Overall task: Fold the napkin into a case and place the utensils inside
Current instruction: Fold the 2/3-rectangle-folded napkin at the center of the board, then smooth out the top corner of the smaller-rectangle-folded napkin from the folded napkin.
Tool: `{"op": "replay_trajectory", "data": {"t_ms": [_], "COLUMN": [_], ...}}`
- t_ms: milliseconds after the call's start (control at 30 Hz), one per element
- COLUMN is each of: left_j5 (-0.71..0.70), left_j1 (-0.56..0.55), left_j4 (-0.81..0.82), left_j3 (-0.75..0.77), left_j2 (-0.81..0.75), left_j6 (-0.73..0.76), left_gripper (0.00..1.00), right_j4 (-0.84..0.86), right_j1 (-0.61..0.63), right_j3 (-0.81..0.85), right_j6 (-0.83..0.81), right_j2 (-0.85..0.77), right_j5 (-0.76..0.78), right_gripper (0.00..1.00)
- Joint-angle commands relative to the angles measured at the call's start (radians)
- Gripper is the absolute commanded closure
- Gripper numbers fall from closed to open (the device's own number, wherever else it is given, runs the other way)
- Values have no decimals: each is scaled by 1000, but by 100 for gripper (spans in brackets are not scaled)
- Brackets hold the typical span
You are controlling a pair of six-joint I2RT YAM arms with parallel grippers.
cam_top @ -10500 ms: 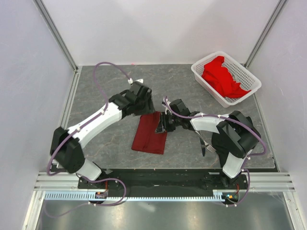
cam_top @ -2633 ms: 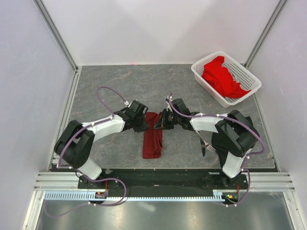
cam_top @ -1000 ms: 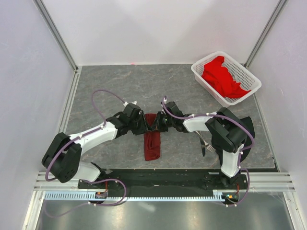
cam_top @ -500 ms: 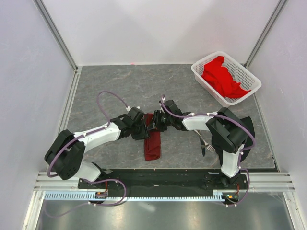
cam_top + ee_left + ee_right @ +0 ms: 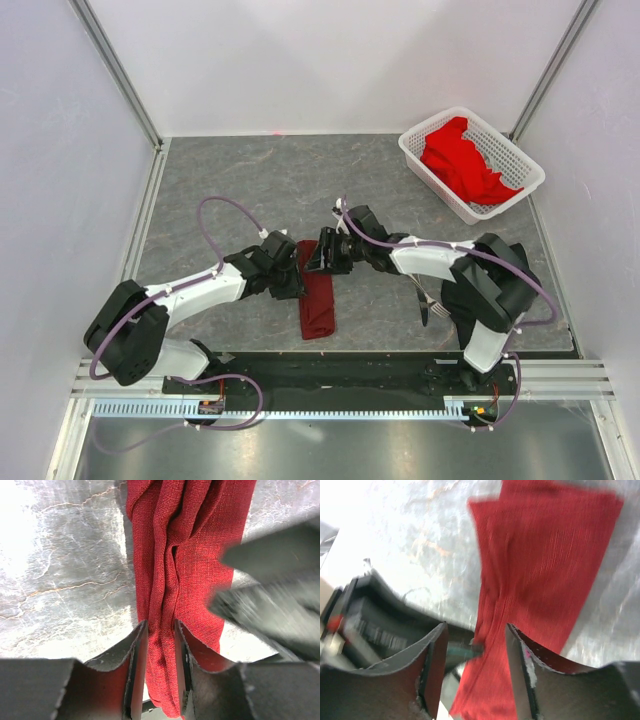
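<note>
The dark red napkin [image 5: 320,305] lies on the table as a narrow, rumpled strip running toward the near edge. My left gripper [image 5: 293,278] is at its left side. In the left wrist view the gripper [image 5: 159,625] pinches a raised ridge of the napkin [image 5: 200,555], and cloth fills the gap between its jaws. My right gripper [image 5: 318,258] hovers at the strip's far end. Seen from the right wrist, it [image 5: 476,630] stands open over the napkin [image 5: 545,555], holding nothing. The utensils [image 5: 435,308] lie under my right arm, and only a fork end and a dark knife beside it show.
A white lattice basket [image 5: 516,150] holding bright red cloth stands at the far right corner. The two grippers are close together over the strip: the right one's blurred fingers [image 5: 270,580] fill the right of the left wrist view. White walls enclose the table.
My right gripper has opened and let go of the napkin's far end. My left gripper has slid a little toward the near edge along the strip and closed in on the fold.
</note>
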Motion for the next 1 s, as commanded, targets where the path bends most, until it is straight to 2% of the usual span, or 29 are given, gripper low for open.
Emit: {"op": "replay_trajectory", "data": {"t_ms": [0, 100, 133, 267, 333, 400, 533, 733, 967], "left_j5": [-1, -21, -23, -24, -30, -67, -75, -53, -73], "left_j1": [-6, -4, -4, -4, -4, -3, 3, 42, 115], "left_j4": [-1, -5, -10, -15, -31, -55, -65, -68, -62], "left_j3": [-7, -2, 7, 22, 39, 67, 213, 373, 433], "left_j2": [-28, -45, -46, -43, -40, -49, -16, 168, 326], "left_j6": [-23, -23, -20, -18, -12, 3, 68, 108, 152], "left_gripper": [67, 69, 69, 70, 70, 69, 65, 66, 71], "right_j4": [50, 104, 115, 165, 198, 209, 130, 152, 155], "right_j1": [26, 58, 66, 111, 126, 131, 131, 131, 134], "right_j3": [-116, -185, -196, -227, -248, -275, -250, -264, -284], "right_j6": [17, 40, 49, 80, 100, 106, 45, 54, 66], "right_j2": [-115, -135, -130, -112, -112, -116, -124, -121, -148], "right_j5": [-47, -51, -51, -58, -51, -41, -7, -7, -4], "right_gripper": [47, 57, 65, 75, 83, 84, 85, 85, 85]}}
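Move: The napkin is a narrow strip running forward and back; from the low left hand, its far end is about 14 cm ahead and 5 cm right, and its middle 1 cm ahead and 5 cm right, both about 1 cm below. From the right hand, the napkin's middle is about 5 cm back, straight in line and 4 cm below; the fork and knife lie some 6 cm back and 28 cm right. Closing, right hand goes back 9 cm onto the napkin; left arcs forward 10 cm towards its far end. ##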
